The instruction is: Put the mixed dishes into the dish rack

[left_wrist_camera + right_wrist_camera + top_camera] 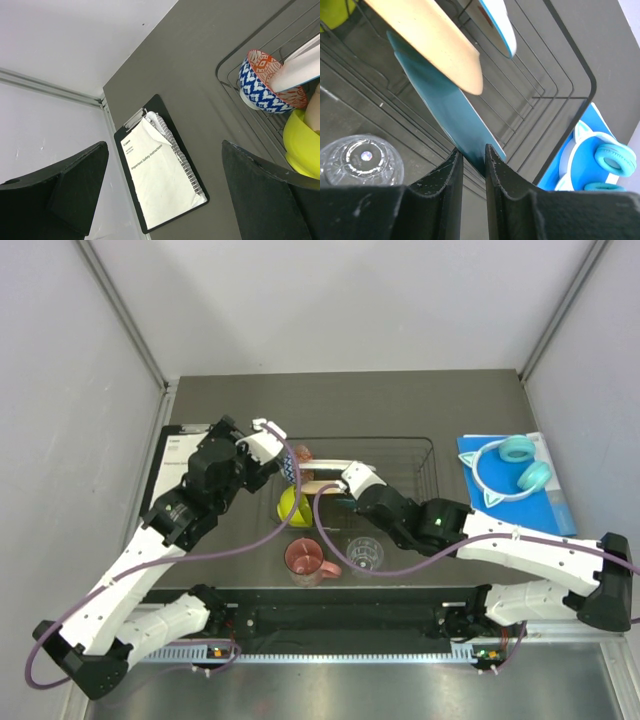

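The dark wire dish rack (432,455) holds three plates leaning together. In the right wrist view these are the teal plate (445,110), a peach plate (440,40) over it and a white plate (497,25) behind. My right gripper (472,152) is shut on the teal plate's rim, inside the rack. The lime-green bowl (293,508) and the blue-patterned small bowl (260,87) sit at the rack's left end. My left gripper (265,445) hangs open above that end, holding nothing. The pink mug (304,558) and clear glass (364,553) stand on the table in front of the rack.
Turquoise headphones (515,468) lie on a blue pad right of the rack. A clipboard with white paper (160,175) lies by the left wall. The grey walls close in on three sides.
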Tool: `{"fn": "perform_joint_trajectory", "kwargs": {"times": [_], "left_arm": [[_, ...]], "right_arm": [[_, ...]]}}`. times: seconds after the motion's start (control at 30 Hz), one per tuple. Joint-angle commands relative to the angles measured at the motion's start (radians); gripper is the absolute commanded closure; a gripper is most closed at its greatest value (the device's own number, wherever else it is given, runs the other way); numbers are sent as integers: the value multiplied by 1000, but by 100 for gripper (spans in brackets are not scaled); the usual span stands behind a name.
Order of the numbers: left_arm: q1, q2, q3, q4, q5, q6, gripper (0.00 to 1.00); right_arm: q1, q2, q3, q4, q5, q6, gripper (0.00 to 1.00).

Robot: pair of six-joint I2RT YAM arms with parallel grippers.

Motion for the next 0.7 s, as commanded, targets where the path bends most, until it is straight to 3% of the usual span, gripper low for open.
{"fn": "perform_joint_trajectory", "kwargs": {"times": [0.0,0.3,0.4,0.53,0.67], "left_arm": [[5,-24,-36,72,-15,-10,1],[28,20,-113,28,9,-105,1],[92,42,-136,46,48,-134,1],[295,114,-168,81,121,-143,1],[365,268,-172,60,156,-145,3]], "right_arm": [[-9,43,66,100,-83,41,94],[27,118,123,120,-137,-13,98],[40,144,137,124,-138,-22,98],[58,161,149,129,-137,-31,99],[58,168,157,129,-126,-37,98]]}}
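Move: The right gripper already grips the upper right edge of the teal plate, which stands in the rack's near row; its middle lies about 9 cm left, 1 cm back and 6 cm below. The green bowl it heads for is some 20 cm left and 3 cm back; the tan plate is 12 cm left and 1 cm ahead, the glass 2 cm left and 15 cm back. From the empty left gripper, the teal plate's middle is roughly 17 cm right, 12 cm back and far below. Keep the right gripper shut on the teal plate's edge and drive it about 5 cm left along the near side of the rack, level, towards the green bowl, letting the wrist swing slightly counter-clockwise. Meanwhile sink the open left gripper about 11 cm, sweeping it left away from the rack and a little forward in the later part, tipping down and turning counter-clockwise. ##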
